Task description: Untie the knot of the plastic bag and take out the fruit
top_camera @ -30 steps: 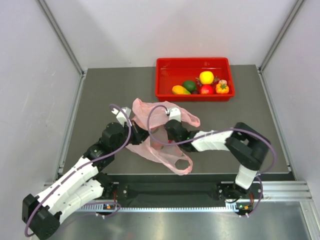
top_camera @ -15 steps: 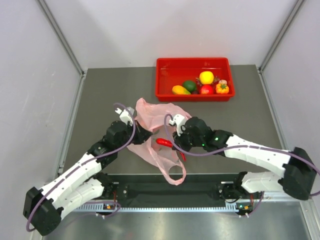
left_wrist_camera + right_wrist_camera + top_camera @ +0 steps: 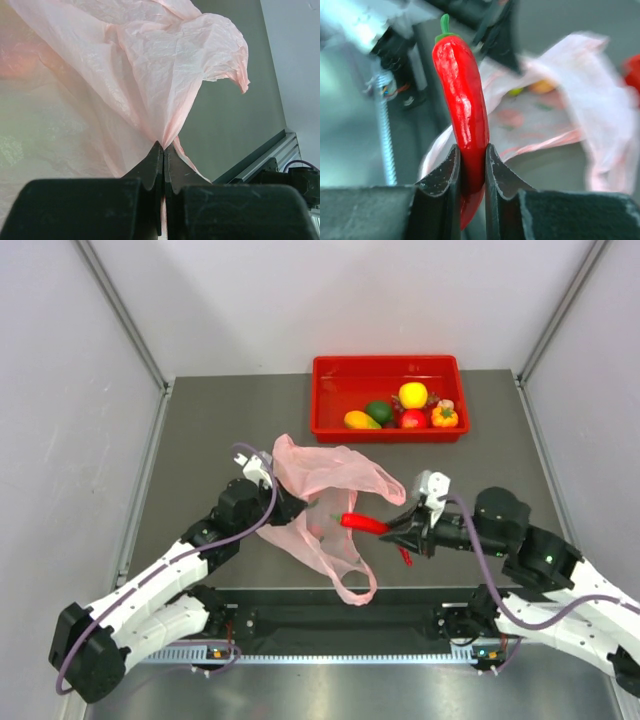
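The pale-pink plastic bag (image 3: 330,472) lies crumpled on the grey table, its mouth facing right and one handle loop (image 3: 357,587) trailing toward the near edge. No knot shows. My left gripper (image 3: 284,508) is shut on a fold of the bag (image 3: 165,65), its jaws pinching the film (image 3: 163,146). My right gripper (image 3: 397,531) is shut on a red chili pepper (image 3: 364,524) with a green stem (image 3: 462,100). It holds the chili just right of the bag's mouth, jaws clamped on its lower half (image 3: 472,150). Blurred yellow and green shapes (image 3: 520,91) show through the bag.
A red tray (image 3: 318,400) stands at the back of the table. It holds a round yellow fruit (image 3: 413,394), a dark green one (image 3: 378,411), an orange-yellow one (image 3: 360,420), a red one (image 3: 413,419) and a small orange pepper (image 3: 445,416). White walls close in both sides.
My right gripper came out of the bag and moved right with the red chili in its jaws. The bag opened out and shifted slightly. My left gripper kept its hold on it.
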Robot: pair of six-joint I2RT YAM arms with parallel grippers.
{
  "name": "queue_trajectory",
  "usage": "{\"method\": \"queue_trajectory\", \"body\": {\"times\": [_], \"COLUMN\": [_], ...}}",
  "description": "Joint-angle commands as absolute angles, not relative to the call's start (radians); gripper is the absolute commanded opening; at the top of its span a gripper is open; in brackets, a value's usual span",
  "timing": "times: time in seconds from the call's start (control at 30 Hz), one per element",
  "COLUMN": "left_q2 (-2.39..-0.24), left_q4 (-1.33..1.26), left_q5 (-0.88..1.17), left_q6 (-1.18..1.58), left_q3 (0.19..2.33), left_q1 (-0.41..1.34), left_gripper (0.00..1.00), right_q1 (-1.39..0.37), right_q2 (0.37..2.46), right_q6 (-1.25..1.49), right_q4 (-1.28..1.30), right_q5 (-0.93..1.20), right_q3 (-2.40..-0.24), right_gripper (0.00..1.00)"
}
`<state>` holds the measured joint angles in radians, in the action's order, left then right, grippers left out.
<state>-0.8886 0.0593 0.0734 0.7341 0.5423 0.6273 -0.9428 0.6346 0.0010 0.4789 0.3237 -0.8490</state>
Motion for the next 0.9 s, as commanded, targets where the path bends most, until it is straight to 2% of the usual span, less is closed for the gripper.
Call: {"method": "queue_trajectory", "body": {"times": [0.0, 0.07, 0.13, 0.23, 0.37, 0.57, 0.67, 0.77, 0.83, 0.87], "left_q2": [-0.894, -0.897, -0.899, -0.896, -0.893, -0.893, -0.890, -0.881, -0.871, -0.867], "left_q4": [-0.026, -0.025, -0.026, -0.023, -0.014, -0.006, -0.005, 0.026, 0.043, 0.049], "left_q5": [0.081, 0.090, 0.103, 0.112, 0.130, 0.152, 0.178, 0.183, 0.181, 0.181], "left_q6": [0.724, 0.723, 0.721, 0.715, 0.697, 0.669, 0.661, 0.649, 0.641, 0.640], "left_q3": [0.575, 0.577, 0.580, 0.581, 0.591, 0.604, 0.617, 0.629, 0.634, 0.634], "left_q1": [0.629, 0.629, 0.627, 0.629, 0.629, 0.627, 0.627, 0.627, 0.627, 0.626], "left_gripper": [0.00, 0.00, 0.00, 0.00, 0.00, 0.00, 0.00, 0.00, 0.00, 0.00], "right_q1": [-0.908, -0.824, -0.694, -0.567, -0.447, -0.374, -0.347, -0.331, -0.322, -0.318], "right_q2": [0.687, 0.840, 0.943, 1.125, 1.464, 1.939, 2.125, 2.257, 2.293, 2.313], "right_q6": [-0.037, -0.052, -0.049, -0.017, 0.025, 0.024, 0.038, 0.038, 0.035, 0.037], "right_q4": [0.400, 0.416, 0.408, 0.301, 0.273, 0.359, 0.435, 0.483, 0.492, 0.489], "right_q5": [-0.052, -0.132, -0.108, -0.149, -0.186, -0.244, -0.244, -0.242, -0.253, -0.252], "right_q3": [-0.940, -1.004, -1.107, -1.210, -1.406, -1.839, -2.096, -2.221, -2.273, -2.281], "right_gripper": [0.00, 0.00, 0.00, 0.00, 0.00, 0.00, 0.00, 0.00, 0.07, 0.20]}}
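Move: I hold the red chilli in my right hand. The middle of the red box is some 50 cm ahead of that hand, about 5 cm to its right and 24 cm lower. In the box, the yellow apple lies roughly 50 cm ahead and 13 cm right, the avocado 46 cm ahead and 3 cm right. The bag is about 16 cm ahead and 14 cm left. From my left hand the box is some 38 cm ahead, 23 cm right and 13 cm lower. Keeping the red chilli pinched, I sweep my right hand fast about 50 cm forward, away from the bag to over the red box, rising a few centimetres first, then sinking about 13 cm while the wrist swings some 65 degrees clockwise, until the fingers point forward and down. My left hand keeps its shut grip on the bag's rim and eases up a couple of centimetres. ##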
